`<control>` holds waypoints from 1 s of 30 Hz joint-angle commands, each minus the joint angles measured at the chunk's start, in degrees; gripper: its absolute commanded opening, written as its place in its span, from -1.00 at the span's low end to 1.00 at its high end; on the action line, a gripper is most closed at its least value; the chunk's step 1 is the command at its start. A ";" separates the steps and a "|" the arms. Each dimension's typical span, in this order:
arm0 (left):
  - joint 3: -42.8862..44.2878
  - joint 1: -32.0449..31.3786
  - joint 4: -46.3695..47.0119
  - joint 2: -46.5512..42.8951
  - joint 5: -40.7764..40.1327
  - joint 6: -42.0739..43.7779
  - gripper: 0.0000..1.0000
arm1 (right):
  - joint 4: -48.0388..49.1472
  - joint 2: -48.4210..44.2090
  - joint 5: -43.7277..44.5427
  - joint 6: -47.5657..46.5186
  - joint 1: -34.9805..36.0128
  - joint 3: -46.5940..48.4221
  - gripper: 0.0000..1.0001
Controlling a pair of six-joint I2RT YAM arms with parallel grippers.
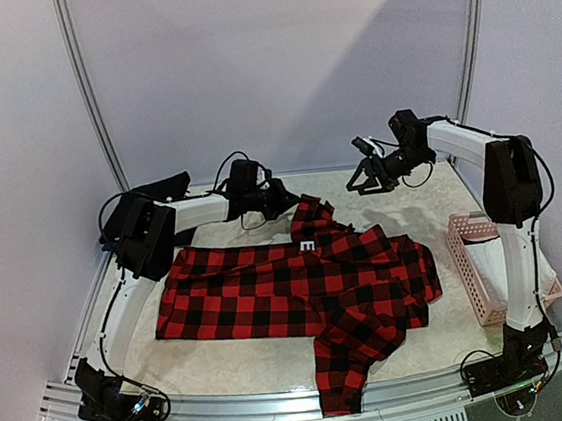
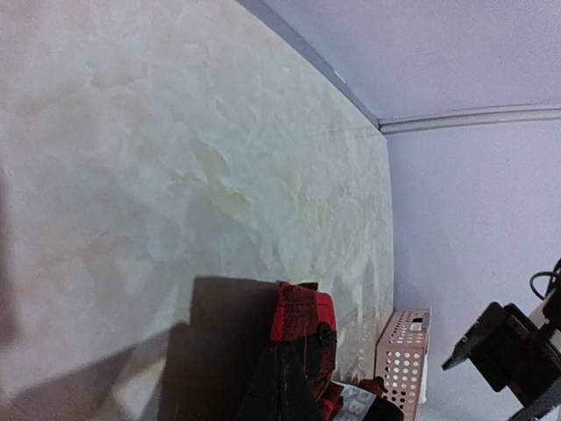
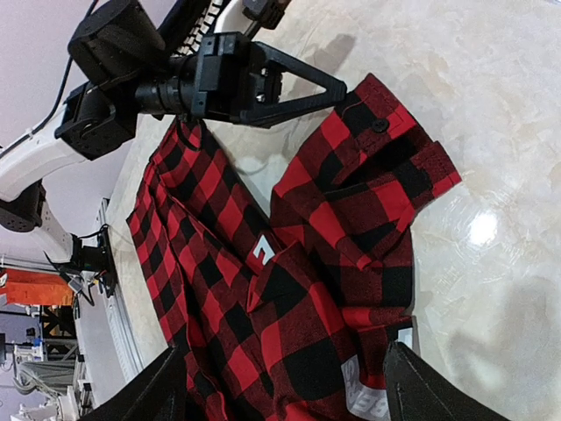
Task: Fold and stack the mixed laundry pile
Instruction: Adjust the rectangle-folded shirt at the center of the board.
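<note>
A red-and-black plaid flannel shirt lies spread across the middle of the table, one sleeve trailing over the near edge. My left gripper is at the shirt's far edge, shut on a buttoned cuff that it holds raised off the table. The right wrist view shows the same grip on that cuff. My right gripper hovers open above the table's far side, behind the shirt. Its fingers spread wide over bare table, touching nothing.
A pink slatted basket stands at the table's right edge beside the right arm, with something white inside; it also shows as the basket in the left wrist view. A dark mass sits at the back left behind the left arm.
</note>
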 commanded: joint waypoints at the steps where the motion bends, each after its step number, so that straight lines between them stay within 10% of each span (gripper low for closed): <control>1: -6.50 -1.85 11.82 -8.38 3.19 -2.79 -1.00 | 2.16 3.43 0.16 3.05 -0.13 -0.45 0.55; 13: -24.83 -4.89 33.63 -21.20 7.23 -13.99 -1.00 | 4.44 -2.60 -6.28 -1.33 -0.47 -5.16 0.60; 19: -29.39 -7.49 41.39 -25.73 10.62 -17.22 -1.00 | 1.41 -11.19 -7.92 -9.80 -0.40 -10.89 0.97; 30: -47.27 -10.81 41.93 -40.44 13.38 -12.30 -1.00 | -1.14 -33.65 -0.97 -18.19 -0.44 -27.34 0.98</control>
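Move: Beside the left hand's shut fingers, which already grip the cuff of the sleeve, the shirt's middle lies about 20 cm back, 3 cm left and 4 cm below; the white neck label is some 9 cm straight back, and the collar fold 11 cm back and 12 cm right, both about 4 cm down. From the open right hand, that cuff is roughly 8 cm ahead, 9 cm left and 10 cm lower, the collar fold 4 cm back, 1 cm right and 12 cm down. Hoisting the pinched cuff, the left hand rises some 20 cm and draws back nearly as far over the shirt, easing a little right, while its down-slanted fingers swing up level and point right. The empty right hand first dips about 3 cm, then pulls back 10 cm and climbs towards the cuff, spreading its fingers fully and rolling some 20 degrees. ##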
